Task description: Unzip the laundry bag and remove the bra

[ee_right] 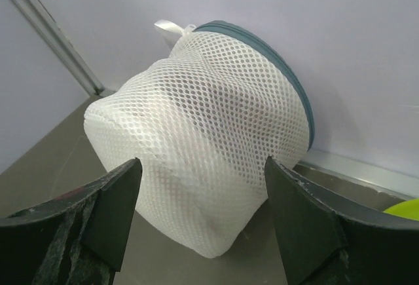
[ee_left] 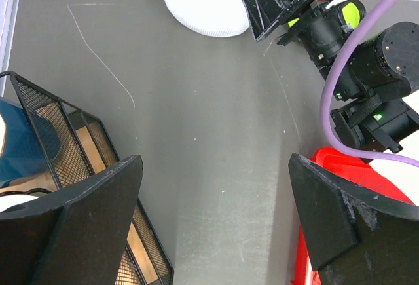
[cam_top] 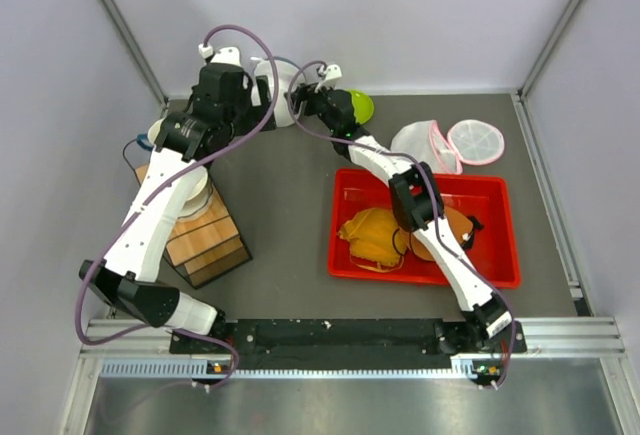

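The laundry bag [ee_right: 209, 134] is white mesh with a teal rim, lying tipped against the back wall [cam_top: 272, 85] [ee_left: 206, 3]. Its mesh hides the bra, and no zip shows. My right gripper [ee_right: 203, 206] is open, one finger on each side of the bag's lower end and close to the mesh; it shows in the overhead view [cam_top: 298, 101] and in the left wrist view [ee_left: 275, 10]. My left gripper [ee_left: 216, 213] hangs open over bare grey table, left of the bag [cam_top: 228, 95], with nothing between its fingers.
A red tray [cam_top: 500, 195] at the right holds orange garments [cam_top: 375, 235]. Two pink-trimmed mesh bags [cam_top: 470, 142] lie behind it. A green object [cam_top: 358, 107] sits beside the right gripper. A wooden box with a black wire rack [cam_top: 205, 230] [ee_left: 59, 134] stands at the left.
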You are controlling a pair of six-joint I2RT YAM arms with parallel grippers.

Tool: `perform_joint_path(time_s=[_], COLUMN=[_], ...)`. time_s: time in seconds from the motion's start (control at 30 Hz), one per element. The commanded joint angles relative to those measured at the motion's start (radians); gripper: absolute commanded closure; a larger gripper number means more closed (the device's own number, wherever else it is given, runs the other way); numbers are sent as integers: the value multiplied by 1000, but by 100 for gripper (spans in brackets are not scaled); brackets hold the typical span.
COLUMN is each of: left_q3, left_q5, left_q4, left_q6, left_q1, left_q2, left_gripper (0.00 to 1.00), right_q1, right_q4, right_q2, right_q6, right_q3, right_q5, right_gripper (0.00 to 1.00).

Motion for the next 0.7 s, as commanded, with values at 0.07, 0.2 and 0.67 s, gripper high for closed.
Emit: perform_joint_path(time_s=[0.07, 0.2, 0.67], left_q3=[-7, -18, -53], left_q5=[4, -2, -11], left_q4=[45, 49, 59], left_q6=[6, 6, 5], left_q1=[6, 8, 21], left_q2=[11, 11, -12], left_gripper=[1, 1, 1], right_q1=[49, 57, 66], right_q4=[106, 106, 98], right_q2=[43, 53, 19], right_q6=[55, 64, 27], right_q3=[86, 90, 47], right_q5=[-19, -30, 30], right_gripper=[29, 37, 92])
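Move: The laundry bag stands right in front of the right fingers, its middle about 4 cm ahead, 6 cm to the left and some 3 cm lower. From that hand the green plate lies about 12 cm to the right and 2 cm ahead, on the table some 10 cm below, and the red tray 28 cm back and 29 cm to the right, also about 10 cm below. From the left hand the bag is roughly 28 cm ahead, 2 cm to the right and 23 cm below. Sliding about 2.5 cm left across the near side of the laundry bag while easing back some 1.5 cm, the right hand then practically stops, as its partly closed fingers go nearly shut at the mesh a little below the bag's middle, seeming to pinch a bit of it. Meanwhile the left hand, fingers wide open, sinks about 2 cm. ##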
